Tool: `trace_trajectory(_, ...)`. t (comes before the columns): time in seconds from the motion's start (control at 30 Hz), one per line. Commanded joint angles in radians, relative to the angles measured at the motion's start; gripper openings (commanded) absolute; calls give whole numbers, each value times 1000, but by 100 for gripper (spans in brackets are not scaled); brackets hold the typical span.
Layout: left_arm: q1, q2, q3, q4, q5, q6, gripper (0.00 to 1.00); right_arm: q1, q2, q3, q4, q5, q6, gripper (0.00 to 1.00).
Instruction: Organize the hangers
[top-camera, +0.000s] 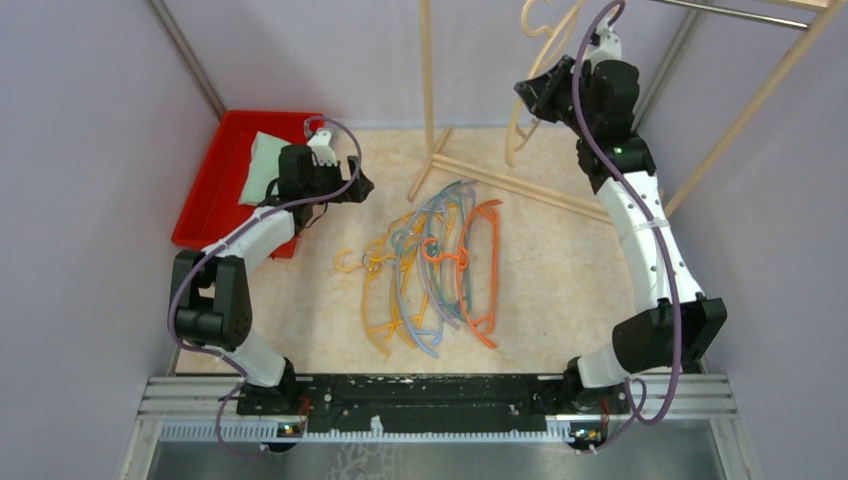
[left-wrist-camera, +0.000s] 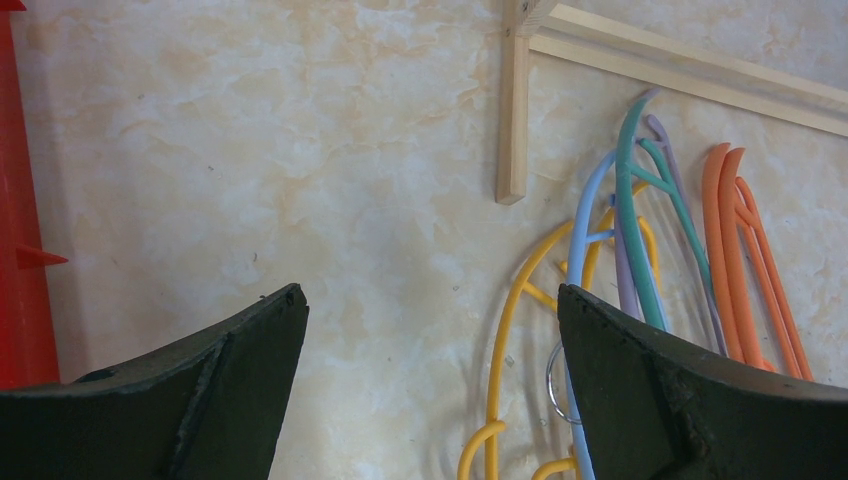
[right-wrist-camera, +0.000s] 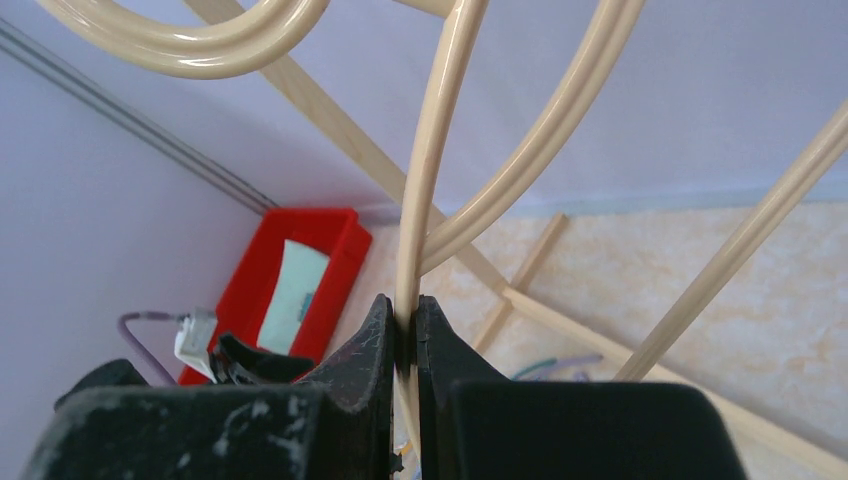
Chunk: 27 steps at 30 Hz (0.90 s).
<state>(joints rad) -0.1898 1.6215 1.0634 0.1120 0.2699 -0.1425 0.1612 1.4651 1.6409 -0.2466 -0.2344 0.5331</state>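
Note:
Several thin hangers (top-camera: 440, 265) in orange, yellow, teal, light blue and lavender lie in a pile on the table's middle. My right gripper (top-camera: 537, 95) is raised at the back right. It is shut on a thicker beige hanger (top-camera: 511, 140), held up by the rack. In the right wrist view the gripper (right-wrist-camera: 403, 305) pinches one beige hanger (right-wrist-camera: 430, 180) bar. My left gripper (top-camera: 360, 185) hovers left of the pile. In the left wrist view this gripper (left-wrist-camera: 430, 295) is open and holds nothing, with a yellow hanger (left-wrist-camera: 505, 330), teal hanger (left-wrist-camera: 630, 200) and orange hanger (left-wrist-camera: 725, 250) to its right.
The light wooden rack has an upright pole (top-camera: 427, 80) and a base bar (top-camera: 510, 180) on the table behind the pile. A red bin (top-camera: 215, 180) with a pale packet (top-camera: 262, 165) sits at the back left. Lilac walls close in both sides.

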Motion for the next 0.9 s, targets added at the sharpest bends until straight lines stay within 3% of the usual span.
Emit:
trace_trajectory(0.0, -3, -28, -11, 10, -18, 24, 100, -33, 14, 106, 147, -19, -11, 0)
trace_trajectory(0.3, -3, -28, -26, 11, -24, 26, 100, -74, 91, 192, 126, -4, -21, 0)
trace_trajectory(0.63, -2, -25, -25, 2, -36, 35, 100, -123, 106, 150, 156, 3, -12, 0)
trace_trajectory(0.87, -3, -7, -7, -4, -36, 40, 100, -194, 49, 66, 165, 30, 85, 0)
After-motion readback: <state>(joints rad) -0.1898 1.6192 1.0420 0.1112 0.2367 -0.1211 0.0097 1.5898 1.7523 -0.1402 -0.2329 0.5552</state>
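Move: My right hand already grips the beige hanger near its neck. The middle of the metal rail lies roughly 8 cm ahead of that hand, 8 cm to its right and 18 cm above. The rack's left post stands about 10 cm ahead and 15 cm left, and the orange hangers lie some 18 cm back, 6 cm left and 41 cm below. From my idle left hand the rail's middle is about 41 cm right, 7 cm ahead and 45 cm up. Keeping the beige hanger pinched, I lift my right hand about 5 cm and tip it slightly up, then carry it forward over roughly 5 cm while letting it sink about 3 cm at the rail. I finish by sliding it right, some 7 cm in all, turning the wrist nearly 10 degrees clockwise; the hanger seems to bear on the rack's top. ##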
